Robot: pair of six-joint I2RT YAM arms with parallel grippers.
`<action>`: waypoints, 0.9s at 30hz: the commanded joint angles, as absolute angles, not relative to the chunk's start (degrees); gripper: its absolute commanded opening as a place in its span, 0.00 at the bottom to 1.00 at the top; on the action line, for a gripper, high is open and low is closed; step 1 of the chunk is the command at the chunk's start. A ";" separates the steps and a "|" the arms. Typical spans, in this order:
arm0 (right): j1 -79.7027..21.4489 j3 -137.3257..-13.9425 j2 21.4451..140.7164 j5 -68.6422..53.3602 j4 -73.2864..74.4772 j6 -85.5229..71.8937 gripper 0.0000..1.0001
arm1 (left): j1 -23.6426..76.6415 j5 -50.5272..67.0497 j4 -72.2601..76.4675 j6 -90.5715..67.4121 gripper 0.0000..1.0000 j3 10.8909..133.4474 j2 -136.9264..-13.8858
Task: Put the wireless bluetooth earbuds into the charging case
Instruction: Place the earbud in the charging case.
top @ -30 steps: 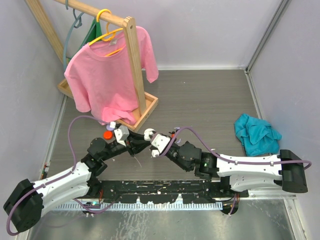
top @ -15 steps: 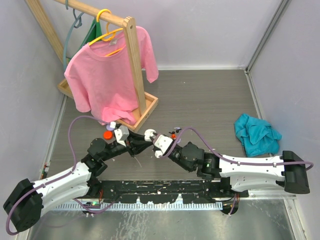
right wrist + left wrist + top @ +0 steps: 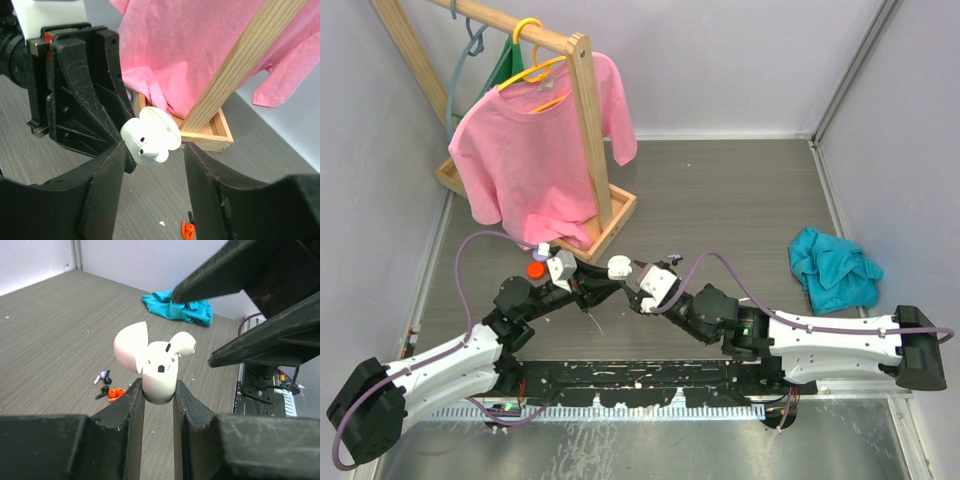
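Note:
My left gripper (image 3: 159, 392) is shut on the white charging case (image 3: 159, 381) and holds it upright above the table, lid (image 3: 131, 346) open. A white earbud (image 3: 181, 342) lies tilted across the case's top, and one socket shows as a dark hole. My right gripper (image 3: 156, 152) is open and empty, its fingers apart on either side of the case (image 3: 150, 136) without touching it. Purple (image 3: 101, 375), black (image 3: 105, 390) and orange-red earbuds (image 3: 116, 393) lie loose on the table. In the top view the case (image 3: 619, 266) sits between both grippers.
A wooden rack (image 3: 588, 130) with a pink shirt (image 3: 530, 150) stands at the back left, its tray base (image 3: 215, 135) close behind the case. A small orange-red round case (image 3: 535, 268) lies by the left arm. A teal cloth (image 3: 835, 268) lies at the right.
My right gripper has drawn back to the right, a little away from the case. The left gripper still holds the case in the same place.

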State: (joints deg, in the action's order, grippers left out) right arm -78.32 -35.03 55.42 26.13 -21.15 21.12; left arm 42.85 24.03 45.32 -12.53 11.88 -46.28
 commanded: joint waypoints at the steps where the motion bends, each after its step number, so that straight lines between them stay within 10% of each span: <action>1: -78.65 -37.98 52.21 28.59 -21.92 17.25 0.59 | 42.87 22.77 48.09 -10.40 0.00 13.03 -45.43; 27: -77.60 -39.27 55.04 40.69 -17.68 13.82 0.78 | 42.85 23.97 44.31 -7.43 0.00 12.24 -42.12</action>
State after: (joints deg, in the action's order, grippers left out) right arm -78.22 -39.40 57.71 39.33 -16.43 14.39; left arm 42.85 23.27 42.94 -9.54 11.88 -43.46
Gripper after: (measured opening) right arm 0.771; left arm 0.243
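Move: The open charging case, held up by the left fingers, is about 4 cm to the left of the right hand point, 1 cm ahead and barely lower. The loose white earbud leans out of it, some 3 cm left and 1 cm ahead. The orange earbuds lie on the table about 6 cm ahead, 4 cm right and 17 cm below; the rack post's foot is roughly 18 cm ahead and 9 cm left. From the left hand, the case sits about 1 cm ahead, 2 cm right and 1 cm above. The left fingers keep their pinch on the charging case, holding it almost still, while the right hand, its fingers already off the white earbud, spreads them clearly wider and backs off from the case. The right hand rises about 2 cm and shifts right, then goes forward and sinks nearly all the way again, ending about 3 cm off to the forward-right and turned some 15 degrees clockwise. ##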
